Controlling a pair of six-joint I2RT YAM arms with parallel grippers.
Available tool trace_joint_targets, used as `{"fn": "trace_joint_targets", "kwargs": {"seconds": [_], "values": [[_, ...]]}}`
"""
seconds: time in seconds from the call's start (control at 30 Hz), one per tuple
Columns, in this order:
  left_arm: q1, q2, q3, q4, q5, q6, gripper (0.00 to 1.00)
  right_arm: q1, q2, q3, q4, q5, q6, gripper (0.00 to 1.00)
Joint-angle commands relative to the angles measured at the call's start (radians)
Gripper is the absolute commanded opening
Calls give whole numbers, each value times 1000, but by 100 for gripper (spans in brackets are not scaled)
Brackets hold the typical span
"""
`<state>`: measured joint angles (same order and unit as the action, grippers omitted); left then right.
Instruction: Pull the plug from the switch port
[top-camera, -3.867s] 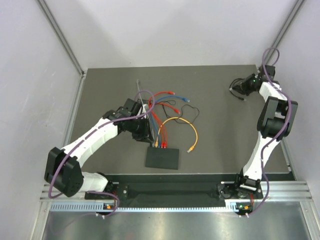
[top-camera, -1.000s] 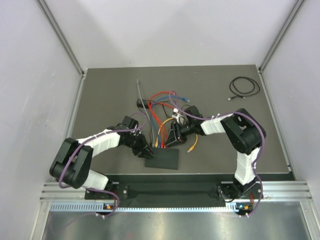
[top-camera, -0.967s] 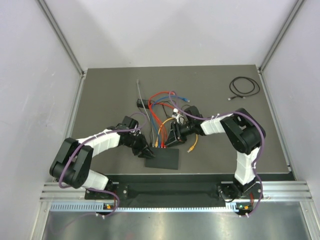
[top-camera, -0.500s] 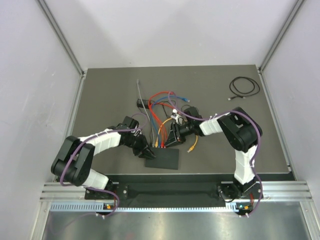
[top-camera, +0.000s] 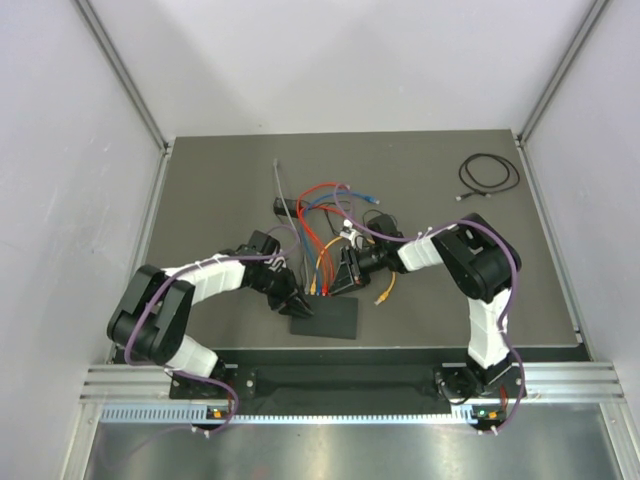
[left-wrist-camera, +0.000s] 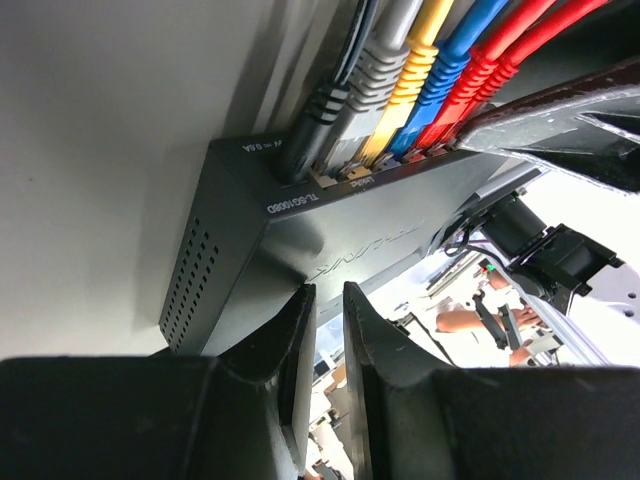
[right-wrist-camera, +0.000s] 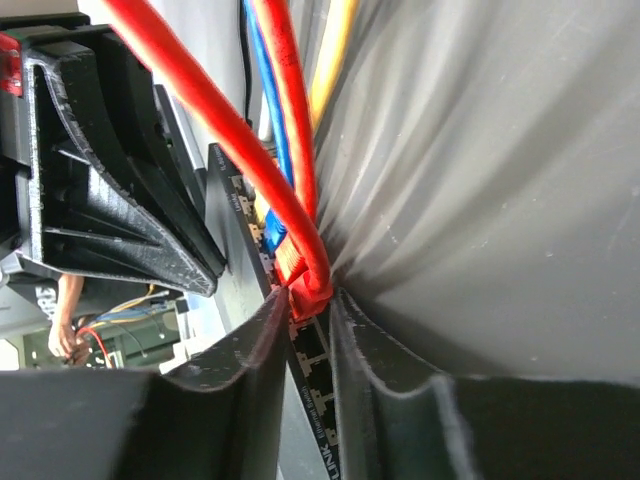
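The black switch (top-camera: 328, 320) lies near the table's front edge with a row of coloured cables in its far side. My right gripper (top-camera: 338, 285) reaches in from the right. In the right wrist view its jaws (right-wrist-camera: 308, 298) are shut on the red plug (right-wrist-camera: 312, 285), which sits in a port of the switch (right-wrist-camera: 316, 365). My left gripper (top-camera: 293, 303) is at the switch's far-left corner. In the left wrist view its fingertips (left-wrist-camera: 322, 290) rest on the switch (left-wrist-camera: 300, 230), a narrow gap between them holding nothing.
Black (left-wrist-camera: 325, 105), grey (left-wrist-camera: 385, 70), yellow (left-wrist-camera: 415, 60), blue (left-wrist-camera: 450, 70) and red (left-wrist-camera: 495, 55) cables run from the ports into a tangle (top-camera: 320, 215) behind the switch. A loose yellow plug end (top-camera: 380, 298) lies to its right. A coiled black cable (top-camera: 490, 172) lies at the back right.
The right arm has come from the back right corner to the switch, and its jaws have narrowed onto the red plug. The left gripper has dropped to the switch's corner and stays there.
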<state>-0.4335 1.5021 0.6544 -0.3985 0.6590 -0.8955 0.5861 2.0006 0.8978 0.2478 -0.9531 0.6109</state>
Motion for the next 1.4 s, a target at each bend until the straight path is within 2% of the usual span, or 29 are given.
{"fn": "trace_joint_targets", "kwargs": {"seconds": [0.0,0.17,0.2,0.23,0.53,0.87,0.93,1.03,1.2,1.37], "values": [[1,29,14,-2,-93,44,23,14,41,10,-19,11,-63,21],[2,32,25,-28,-108,56,23,14,44,18,-19,33,-53,9],[2,32,22,-33,-110,59,23,14,47,20,-19,37,-51,2],[2,30,21,-36,-113,61,23,12,49,20,-21,48,-46,0],[7,50,22,-115,-148,89,23,12,24,-16,59,181,36,0],[10,84,8,-152,-151,109,23,-8,26,-43,220,238,309,0],[12,84,2,-146,-147,109,22,-19,26,-37,226,247,322,0],[15,87,-2,-140,-142,110,22,-29,21,10,126,267,265,0],[16,99,-9,-126,-127,116,22,-20,-22,150,-137,399,-17,0],[16,106,-18,-112,-119,122,22,-58,3,162,-105,321,59,0]]}}
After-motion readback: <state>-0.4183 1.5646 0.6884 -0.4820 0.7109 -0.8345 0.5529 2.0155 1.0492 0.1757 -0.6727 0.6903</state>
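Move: The red plug at the right end of the occupied ports lies between the right fingertips or about 1 cm left of them, level otherwise. The second red plug sits some 2 cm to the left of it and the blue plug about 4 cm left of it, both level with it; the switch's middle is about 7 cm back from it and 2 cm left. From the left hand the red plug is roughly 6 cm ahead, 6 cm right and 2 cm lower. Nearly in place, the right fingers first close from about a quarter open onto the rightmost red plug, and the wrist twists some 10 degrees clockwise while tipping. Then the right hand jerks forward about 8 cm, pulling the plug straight away from the port row and keeping its pinch. The left fingertips stay at the switch's top face, slipping back about 1 cm. ##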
